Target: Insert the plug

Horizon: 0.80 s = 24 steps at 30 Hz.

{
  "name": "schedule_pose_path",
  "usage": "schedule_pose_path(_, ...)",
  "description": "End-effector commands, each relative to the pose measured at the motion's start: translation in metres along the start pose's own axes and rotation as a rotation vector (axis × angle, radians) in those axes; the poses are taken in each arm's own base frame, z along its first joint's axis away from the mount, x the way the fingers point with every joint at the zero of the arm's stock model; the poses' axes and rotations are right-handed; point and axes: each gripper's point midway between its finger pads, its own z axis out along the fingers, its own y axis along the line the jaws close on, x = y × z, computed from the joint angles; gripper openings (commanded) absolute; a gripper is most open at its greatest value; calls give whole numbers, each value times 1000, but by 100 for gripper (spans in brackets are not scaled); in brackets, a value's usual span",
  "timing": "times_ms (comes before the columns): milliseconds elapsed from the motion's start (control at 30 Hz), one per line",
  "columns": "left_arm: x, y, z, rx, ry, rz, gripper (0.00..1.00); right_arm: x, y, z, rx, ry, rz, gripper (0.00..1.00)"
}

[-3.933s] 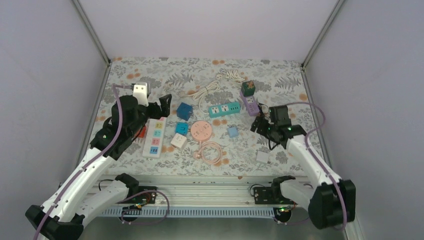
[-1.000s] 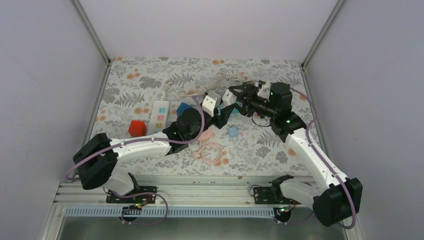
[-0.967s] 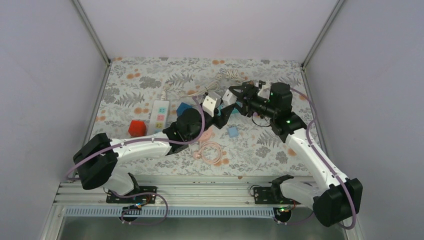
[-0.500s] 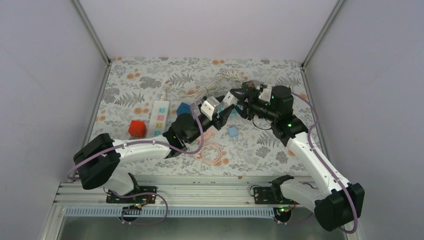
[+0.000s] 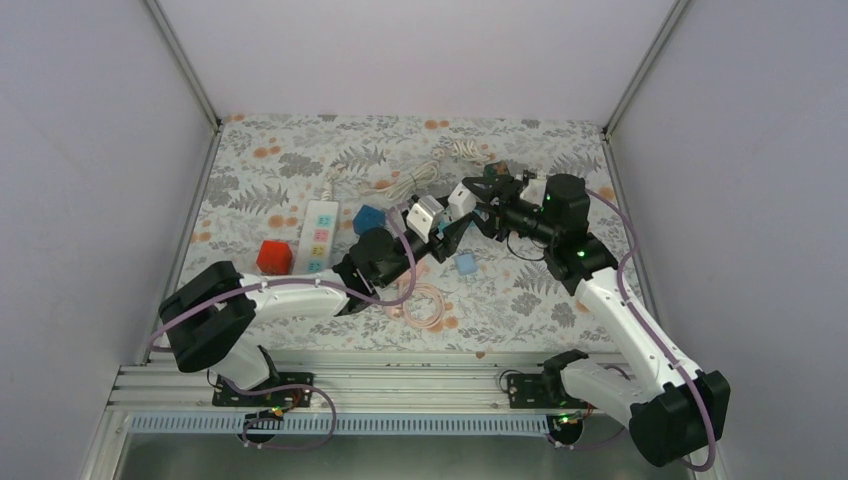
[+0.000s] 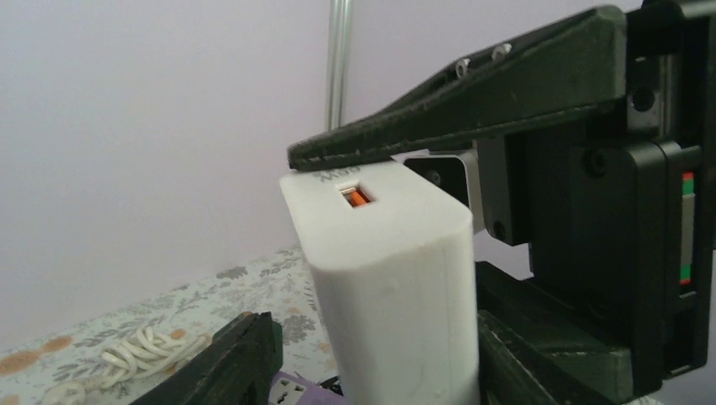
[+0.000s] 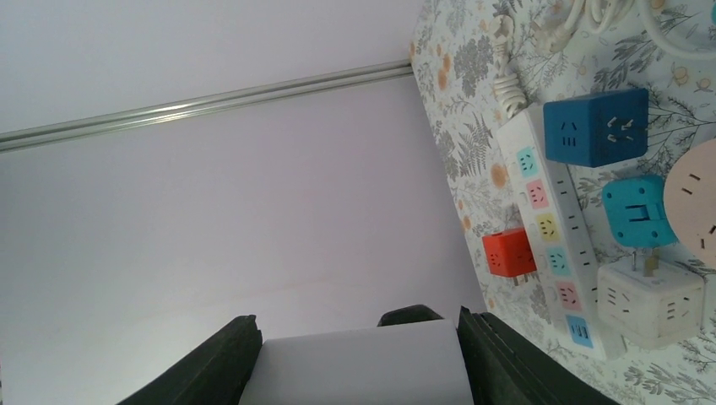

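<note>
Both arms meet in the air over the middle of the table. My left gripper (image 5: pixel 428 222) is shut on a white socket cube (image 5: pixel 424 212) with an orange USB port on its end (image 6: pixel 384 278). The cube leans on the right finger, and a sliver of table shows beside the left fingertip (image 6: pixel 249 359). My right gripper (image 5: pixel 470 200) is shut on the same white cube, which fills the space between its fingers (image 7: pixel 359 367). In the left wrist view the right gripper's upper finger (image 6: pixel 473 105) lies just over the cube's end.
On the flowered table lie a white strip with coloured sockets (image 5: pixel 318 232), a red cube (image 5: pixel 272 256), a blue cube (image 5: pixel 368 218), a pink cable (image 5: pixel 425 303) and a white cable (image 5: pixel 420 180). The right wrist view adds a cyan cube (image 7: pixel 637 211) and a white cube (image 7: pixel 650 304).
Both arms have come from the table's sides to the middle. Over the last second the left gripper has been closing on the cube in the right gripper.
</note>
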Motion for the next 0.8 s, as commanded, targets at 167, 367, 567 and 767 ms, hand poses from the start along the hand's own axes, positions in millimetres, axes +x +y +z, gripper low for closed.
schedule_pose_path(167, -9, 4, 5, -14, -46, -22, 38, 10, 16, -3, -64, 40, -13, 57)
schedule_pose_path(367, -16, 17, 0, -26, -26, 55, 31, 1, 3, -6, 25, -19, -261, 94)
schedule_pose_path(567, 0, 22, -7, 105, 108, 133, 30, -20, 3, -12, 180, -51, -935, 100)
schedule_pose_path(767, 22, 19, -9, 185, 238, 215, 30, 1, 24, -18, 152, 71, -1231, 100)
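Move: The white charger, still held by the right fingers, stands between the open left fingers, its middle only about 1 cm ahead of the left hand point and 2 cm above it. Some 28 cm below the left hand lie the teal strip, about 8 cm ahead and 1 cm left, and the purple strip, about 11 cm ahead and 10 cm right. From the right hand, the charger's middle is roughly 1 cm back, 1 cm left and 1 cm below. Close the left fingers to pinch the charger's lower part while both hands stay nearly still, then open the right gripper wide to let go. Draw the left hand with the charger about 4 cm left, forward and down, tilting it slightly, as the right wrist swings some 50 degrees, its fingertips tipping up, and ends about 2.5 cm higher. ##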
